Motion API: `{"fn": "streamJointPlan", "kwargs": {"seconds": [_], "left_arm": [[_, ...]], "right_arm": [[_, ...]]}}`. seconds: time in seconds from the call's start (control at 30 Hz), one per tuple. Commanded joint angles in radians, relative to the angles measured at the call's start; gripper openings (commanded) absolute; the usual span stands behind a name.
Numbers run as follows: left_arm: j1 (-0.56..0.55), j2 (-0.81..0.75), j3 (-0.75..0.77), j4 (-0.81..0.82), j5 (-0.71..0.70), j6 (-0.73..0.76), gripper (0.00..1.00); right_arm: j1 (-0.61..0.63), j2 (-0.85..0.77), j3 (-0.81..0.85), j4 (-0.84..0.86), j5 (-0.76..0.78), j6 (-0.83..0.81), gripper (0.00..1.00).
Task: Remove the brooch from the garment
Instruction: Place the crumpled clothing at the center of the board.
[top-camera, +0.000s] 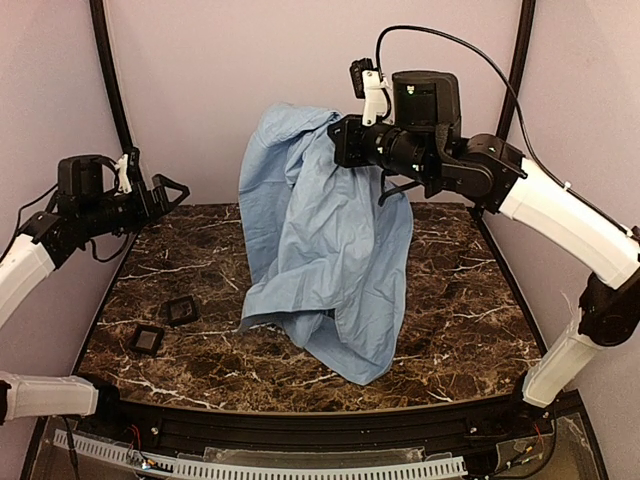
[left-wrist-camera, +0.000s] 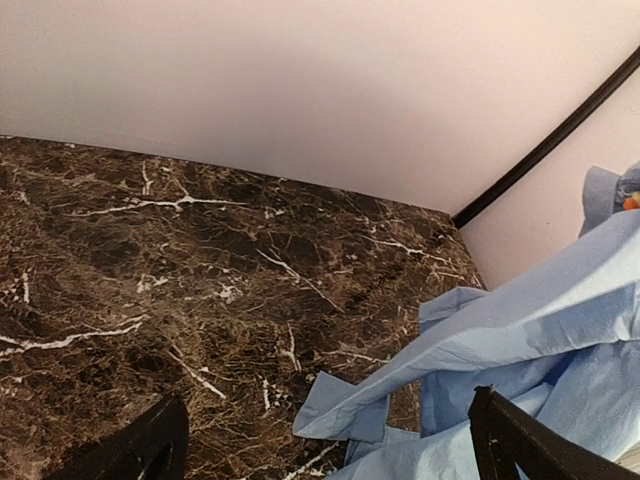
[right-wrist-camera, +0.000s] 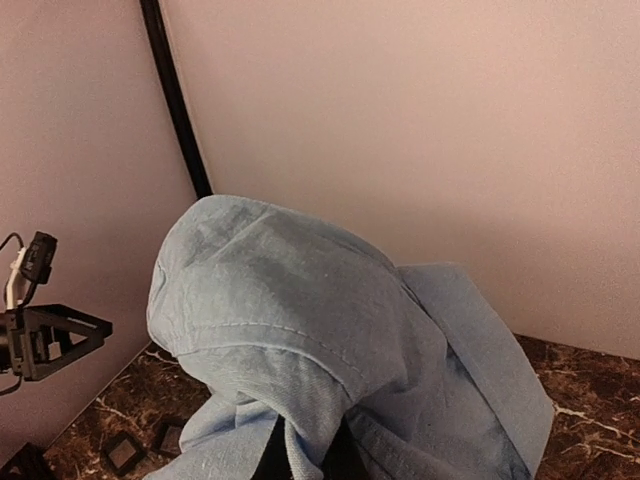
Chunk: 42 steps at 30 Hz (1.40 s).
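The garment (top-camera: 320, 240), a large light blue shirt, hangs from my right gripper (top-camera: 342, 140), which is shut on its top edge high above the table. Its lower folds rest on the marble top (top-camera: 450, 300). In the right wrist view the fabric (right-wrist-camera: 300, 300) drapes over the shut gripper (right-wrist-camera: 305, 462) and hides most of it. My left gripper (top-camera: 172, 188) hovers open at the far left, apart from the cloth. The left wrist view shows its gripper (left-wrist-camera: 335, 450) spread wide, with the shirt (left-wrist-camera: 560, 330) ahead. A small orange-red speck, the brooch (left-wrist-camera: 630, 202), peeks out at that view's right edge.
Two small black square pads (top-camera: 181, 310) (top-camera: 148, 340) lie on the table's left front. Pale walls close in the back and sides, with black curved frame poles (top-camera: 108, 70) in the corners. The arm bases stand along the near edge.
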Motion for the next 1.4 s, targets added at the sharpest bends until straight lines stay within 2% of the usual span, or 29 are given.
{"fn": "streamJointPlan", "kwargs": {"seconds": [0.0,0.1,0.2,0.3,0.43,0.5,0.63,0.73,0.77,0.83,0.87,0.93,1.0,1.1,1.2,1.27,1.37], "left_arm": [[-0.021,0.027,0.043,0.034,0.032,0.021,1.00],[-0.022,0.001,0.023,0.040,0.002,0.021,1.00],[-0.021,-0.023,0.005,0.033,-0.028,0.020,1.00],[-0.022,-0.037,-0.008,0.013,-0.030,0.024,1.00],[-0.021,-0.049,-0.020,0.009,-0.038,0.019,1.00],[-0.022,-0.053,-0.024,0.007,-0.046,0.015,1.00],[-0.022,-0.055,-0.039,0.005,-0.059,-0.011,1.00],[-0.021,-0.055,-0.058,0.003,-0.062,-0.025,1.00],[-0.022,-0.055,-0.061,0.000,-0.063,-0.030,1.00],[-0.022,-0.054,-0.064,-0.011,-0.062,-0.031,1.00],[-0.022,-0.049,-0.062,-0.022,-0.060,-0.030,1.00],[-0.022,-0.039,-0.049,-0.048,-0.052,-0.023,1.00],[-0.022,-0.030,-0.036,-0.074,-0.047,-0.013,1.00],[-0.021,-0.026,-0.032,-0.093,-0.041,-0.008,1.00],[-0.021,-0.025,-0.039,-0.108,-0.029,-0.009,1.00],[-0.022,-0.025,-0.047,-0.113,-0.024,-0.015,1.00],[-0.023,-0.020,-0.063,-0.114,-0.017,-0.035,1.00]], "right_arm": [[-0.083,0.031,0.037,-0.062,0.283,-0.037,0.00],[-0.181,0.012,0.060,-0.094,0.317,-0.035,0.00],[-0.220,-0.037,0.042,0.002,0.380,-0.135,0.00],[-0.218,-0.052,0.070,0.089,0.498,-0.267,0.00],[-0.153,-0.052,0.049,0.257,0.520,-0.441,0.00],[-0.105,-0.029,0.024,0.290,0.525,-0.481,0.00],[-0.001,0.032,-0.048,0.143,0.429,-0.277,0.00],[0.069,0.075,-0.135,0.074,0.263,-0.092,0.01],[0.087,0.090,-0.151,0.065,0.188,-0.052,0.15],[0.119,0.109,-0.162,0.051,-0.001,-0.003,0.54],[0.135,0.114,-0.162,0.048,-0.078,0.004,0.64],[0.174,0.104,-0.160,0.028,-0.175,0.004,0.78],[0.206,0.064,-0.171,-0.003,-0.217,-0.002,0.88],[0.225,-0.014,-0.209,-0.044,-0.209,0.020,0.95],[0.213,-0.094,-0.253,-0.088,-0.081,0.070,0.99],[0.159,-0.126,-0.291,-0.113,-0.057,0.126,0.99],[0.027,-0.117,-0.337,-0.154,-0.172,0.192,0.99]]}}
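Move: The right hand holds the crumpled clothing bunched and hanging; the board's centre lies about 45 cm below it and some 3 cm to its left, level with it in reach. Two small black frames lie to its left at board height: the farther one about 33 cm left and 6 cm back, the nearer one 39 cm left and 12 cm back. From the left hand, the board's centre is about 28 cm right, 3 cm back and 32 cm below. Right hand swings the clothing about 15 cm right and forward, then 25 cm left, down and back, opening wide. ##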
